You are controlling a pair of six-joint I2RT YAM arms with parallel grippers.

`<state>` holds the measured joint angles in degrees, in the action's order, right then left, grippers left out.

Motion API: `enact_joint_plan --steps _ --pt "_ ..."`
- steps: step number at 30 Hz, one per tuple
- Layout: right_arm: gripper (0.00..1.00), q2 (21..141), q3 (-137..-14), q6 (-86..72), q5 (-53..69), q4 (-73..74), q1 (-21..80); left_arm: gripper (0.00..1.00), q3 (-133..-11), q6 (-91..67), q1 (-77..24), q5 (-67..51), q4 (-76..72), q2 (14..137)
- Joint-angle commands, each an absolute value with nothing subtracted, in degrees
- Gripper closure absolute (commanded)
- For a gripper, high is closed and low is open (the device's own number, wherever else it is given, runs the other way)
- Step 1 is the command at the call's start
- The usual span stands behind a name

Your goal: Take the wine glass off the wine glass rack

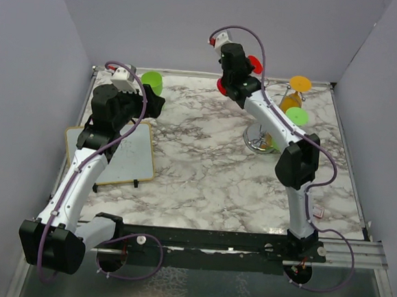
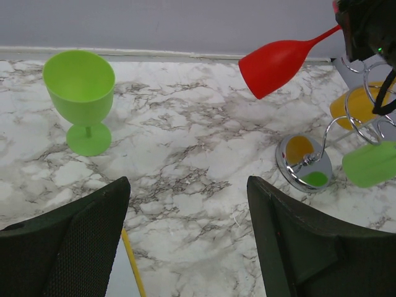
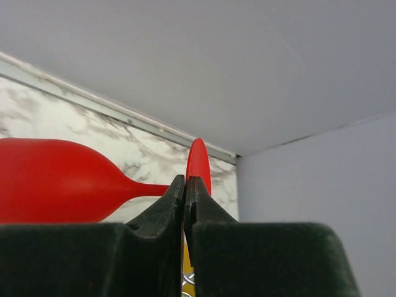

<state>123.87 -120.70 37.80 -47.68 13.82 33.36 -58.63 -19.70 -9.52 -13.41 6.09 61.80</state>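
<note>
A red wine glass (image 1: 221,88) hangs sideways in the air over the table's back, left of the wine glass rack (image 1: 259,141). My right gripper (image 3: 185,179) is shut on the thin edge of its round foot (image 3: 198,166); its bowl (image 3: 55,180) points left. From the left wrist view the red wine glass (image 2: 275,63) floats clear of the rack's wire loops (image 2: 362,117). An orange glass (image 1: 292,99) and a light green glass (image 1: 297,116) hang on the rack. My left gripper (image 2: 189,185) is open and holds nothing, high over the marble.
A green goblet (image 2: 80,93) stands upright at the back left, also in the top view (image 1: 152,81). A white board with a yellow rim (image 1: 115,152) lies under the left arm. Grey walls close in the table (image 1: 204,169) on three sides.
</note>
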Motion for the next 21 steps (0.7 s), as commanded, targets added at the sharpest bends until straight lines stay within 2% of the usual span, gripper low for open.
enact_joint_plan --steps 1,5,10,16,21 --pt "0.99 122.3 -129.6 18.7 -33.3 24.9 33.2 0.21 -58.9 -18.3 -9.5 -10.8 6.6 60.8" --pt "0.99 118.9 -129.1 8.2 -23.7 27.1 33.0 0.21 -59.3 -17.4 -9.0 -8.0 7.6 60.3" --pt "0.99 112.0 -122.6 -6.0 -11.9 26.5 31.0 0.22 -60.1 -15.8 -8.0 -0.9 9.9 59.5" --pt "0.99 102.9 -110.2 -22.9 0.1 22.3 27.3 0.22 -60.8 -16.7 -5.1 7.9 12.5 59.2" --pt "0.99 93.9 -98.0 -34.1 9.3 17.0 26.3 0.19 -59.8 -18.3 -3.7 5.5 11.3 60.2"
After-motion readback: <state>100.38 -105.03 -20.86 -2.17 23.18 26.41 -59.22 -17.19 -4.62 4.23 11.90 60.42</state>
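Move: The left gripper, where the red wine glass seems bound, is about 28 cm left of the right hand, 20 cm nearer and level; the rack's middle is 8 cm back, 8 cm right and 15 cm below the right hand, the yellow glass 3 cm back, 15 cm right and 10 cm down. From the left hand, the red glass lies some 18 cm ahead, 23 cm right and 7 cm lower. Right hand carries the foot-pinched red glass back 9 cm, left and up, rolling 70 degrees; left swings leftward. ##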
